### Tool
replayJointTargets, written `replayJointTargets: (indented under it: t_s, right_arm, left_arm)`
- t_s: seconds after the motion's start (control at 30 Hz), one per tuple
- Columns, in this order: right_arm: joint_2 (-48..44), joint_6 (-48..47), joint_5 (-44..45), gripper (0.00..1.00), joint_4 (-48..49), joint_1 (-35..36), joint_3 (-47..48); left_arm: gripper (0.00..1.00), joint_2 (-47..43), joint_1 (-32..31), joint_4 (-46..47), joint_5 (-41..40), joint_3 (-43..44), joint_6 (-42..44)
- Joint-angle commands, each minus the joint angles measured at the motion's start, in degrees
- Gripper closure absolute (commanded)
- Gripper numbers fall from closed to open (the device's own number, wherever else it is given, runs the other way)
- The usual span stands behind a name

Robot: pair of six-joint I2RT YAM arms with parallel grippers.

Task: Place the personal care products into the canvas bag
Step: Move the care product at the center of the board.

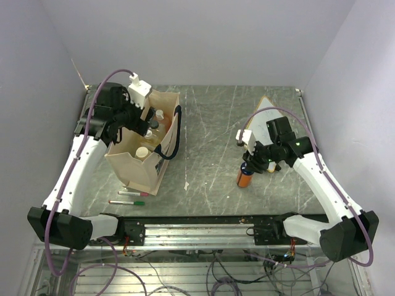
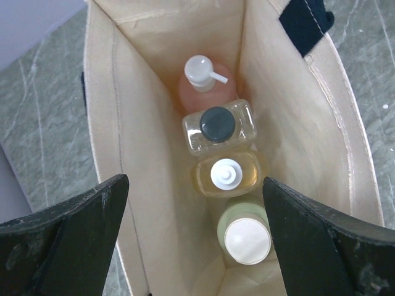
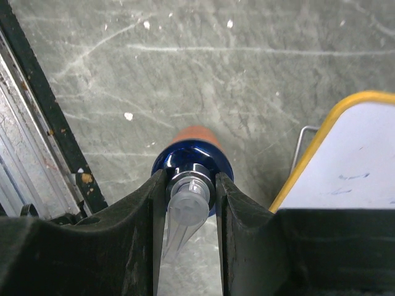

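The beige canvas bag (image 1: 137, 165) stands open at the left with navy handles. In the left wrist view four bottles stand in the canvas bag (image 2: 154, 92): salmon-pink with white cap (image 2: 200, 74), clear with black cap (image 2: 217, 123), amber with white cap (image 2: 224, 173), pale green with cream cap (image 2: 247, 239). My left gripper (image 2: 194, 246) is open and empty above the bag's mouth; in the top view my left gripper (image 1: 146, 116) sits over it. My right gripper (image 1: 252, 161) is shut on the blue-white top of the orange bottle (image 1: 245, 177), upright at the table; the right wrist view shows the gripper (image 3: 190, 185) clamping the orange bottle (image 3: 194, 137).
A red marker (image 1: 133, 193) and a green marker (image 1: 126, 201) lie in front of the bag. A wood-framed whiteboard (image 1: 262, 114) lies behind my right arm, its yellow edge (image 3: 315, 154) close beside the bottle. A metal rail (image 1: 197, 228) runs along the near edge.
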Motion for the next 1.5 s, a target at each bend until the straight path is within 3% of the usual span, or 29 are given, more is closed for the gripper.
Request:
replayJointTargets:
  t_s: [0.0, 0.43, 0.7, 1.03, 1.27, 1.33, 1.47]
  right_arm:
    - [1.96, 1.13, -2.68, 1.00, 4.73, 2.08, 6.61]
    - [11.65, 3.03, -1.87, 1.00, 12.81, 15.07, 13.58]
    - [17.93, 3.42, -0.70, 1.00, 16.15, 22.79, 16.31]
    - [21.37, 2.48, -0.70, 0.99, 18.46, 25.99, 14.71]
    - [22.42, 2.24, -1.21, 0.67, 18.04, 26.06, 15.15]
    - [22.68, 2.11, -1.43, 0.49, 17.52, 26.06, 15.54]
    - [23.14, 1.98, -1.98, 0.38, 16.47, 26.09, 16.58]
  left_arm:
    - [0.00, -0.51, 0.43, 0.84, -3.72, 3.44, -1.70]
    - [0.04, -1.94, 0.43, 2.04, 3.27, 4.37, -1.75]
    - [0.04, -2.67, 0.43, 2.96, 3.14, 4.42, -4.00]
    - [0.04, -3.52, 0.43, 3.39, 4.65, 4.35, -4.08]
    - [0.04, -3.39, 0.43, 3.35, 6.42, 4.69, -3.96]
    - [0.04, -3.64, 0.43, 3.60, 6.72, 4.46, -3.82]
    - [0.04, -4.16, 0.43, 3.97, 7.31, 4.18, -3.49]
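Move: The right hand already grips the orange bottle by its blue cap; the bottle's body hangs some 5 cm below. The bare spot at the middle of the board is about 17 cm to its left, 1 cm ahead and 11 cm below. The canvas bag stands roughly 36 cm left and 11 cm ahead, the whiteboard about 7 cm right and 16 cm ahead. From the left hand, that bare spot is some 19 cm right, 15 cm back and 23 cm down. Leftwards for about 17 cm, the right hand carries the orange bottle away from the whiteboard to the middle of the board, first rising some 3 cm and edging forward, then sinking and easing back while turning counter-clockwise by roughly 25 degrees. There the fingers open and let go of the cap. The left hand, still open and empty, rises about 4 cm over the bag. ##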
